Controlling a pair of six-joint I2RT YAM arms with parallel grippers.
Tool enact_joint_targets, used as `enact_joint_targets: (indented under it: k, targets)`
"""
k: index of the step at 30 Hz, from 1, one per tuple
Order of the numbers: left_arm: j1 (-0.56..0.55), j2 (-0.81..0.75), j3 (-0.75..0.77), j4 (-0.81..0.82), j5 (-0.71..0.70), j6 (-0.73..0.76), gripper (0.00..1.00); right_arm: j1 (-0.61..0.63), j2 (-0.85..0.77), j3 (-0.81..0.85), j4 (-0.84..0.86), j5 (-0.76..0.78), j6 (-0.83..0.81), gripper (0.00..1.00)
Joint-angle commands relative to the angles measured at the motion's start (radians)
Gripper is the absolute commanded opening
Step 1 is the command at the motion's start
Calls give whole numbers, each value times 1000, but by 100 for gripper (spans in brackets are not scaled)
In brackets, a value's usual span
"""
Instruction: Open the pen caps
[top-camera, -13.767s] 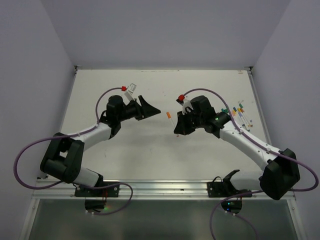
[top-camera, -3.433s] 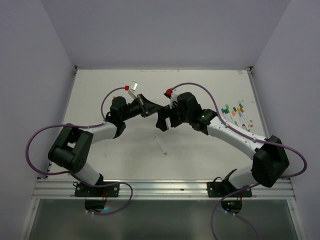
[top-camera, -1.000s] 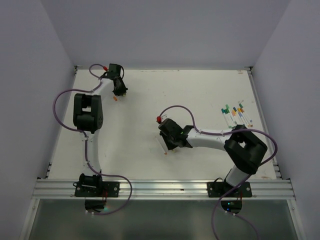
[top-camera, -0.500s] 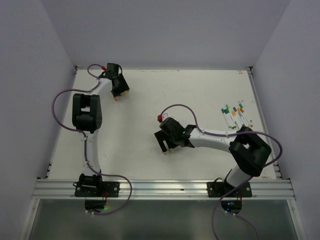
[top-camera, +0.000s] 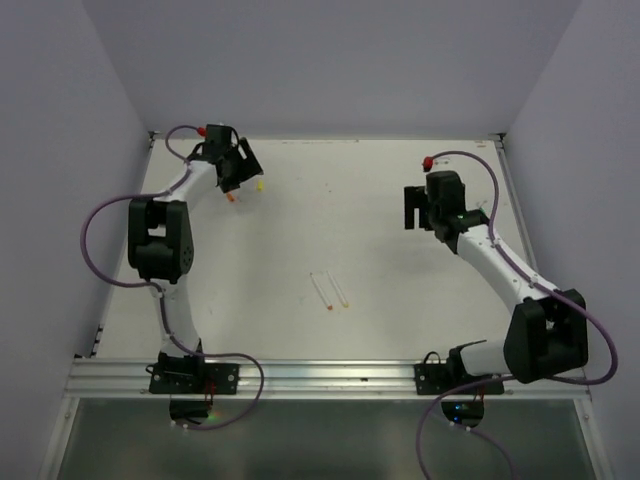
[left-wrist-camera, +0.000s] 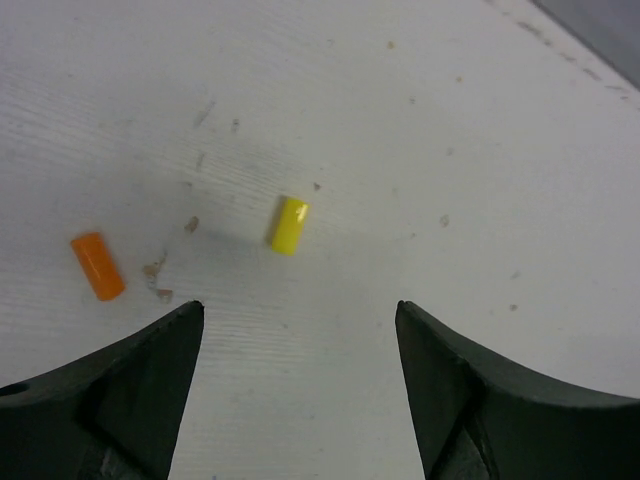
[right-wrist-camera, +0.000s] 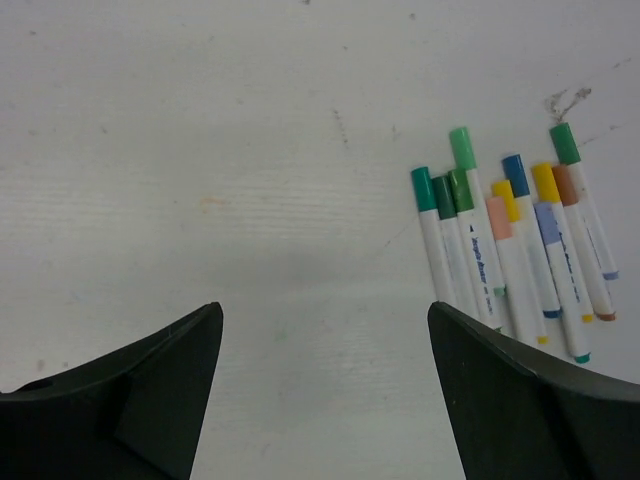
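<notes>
My left gripper (top-camera: 243, 168) is open and empty at the far left of the table. A loose yellow cap (left-wrist-camera: 289, 224) lies just ahead of its jaws, and a loose orange cap (left-wrist-camera: 97, 266) lies to the left; both show in the top view, the yellow cap (top-camera: 261, 185) and the orange cap (top-camera: 231, 199). Two uncapped white pens (top-camera: 331, 290) lie side by side mid-table. My right gripper (top-camera: 412, 210) is open and empty. Several capped pens (right-wrist-camera: 510, 240) lie ahead and right of it; my right arm hides them in the top view.
The white table (top-camera: 330, 230) is walled at the back and both sides. A metal rail (top-camera: 330, 375) runs along the near edge by the arm bases. Purple cables loop off both arms.
My right gripper has left the middle of the table and swung to the back right. Two pens now lie mid-table instead of one. A yellow cap now lies beside the orange cap.
</notes>
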Motion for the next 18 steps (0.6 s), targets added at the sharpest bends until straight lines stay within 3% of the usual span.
enact_joint_targets:
  k: [1,3,6,11,18]
  targets:
    - [-45,-192,-149,186,67,-91,80,-70,101,54,-12,3,-175,86]
    - [-54,-244,-238,334,119,-131,81,-152,196,92,-33,-93,-203,74]
    - [-78,-321,-348,459,166,-172,81,-196,262,119,-11,-114,-211,73]
    - [-126,-407,-417,538,160,-201,81,-273,319,111,28,-161,-209,66]
    - [-190,-422,-421,577,187,-206,81,-274,366,103,32,-181,-231,57]
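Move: The teal-capped pen, leftmost of the row, lies about 11 cm to the right of the empty right hand, 1 cm ahead and 14 cm below. A dark-green-capped pen lies some 2 cm to the right of it, level with it, and the light-green-capped one about 4 cm to the right and 3 cm farther out. From the left hand the teal-capped pen is roughly 58 cm right, 16 cm back and 7 cm lower; the dropped yellow cap is about 3 cm ahead, 1 cm right. Down and to the right, some 10 cm each way, the right hand swings onto the left end of the pen row, slowing as it tips its fingertips down about 15 degrees and partly narrows its open fingers. The left hand, fingers still wide, rises and goes right about 11 cm each and back 5 cm, away from the yellow cap, its fingertips lifting about 20 degrees. ##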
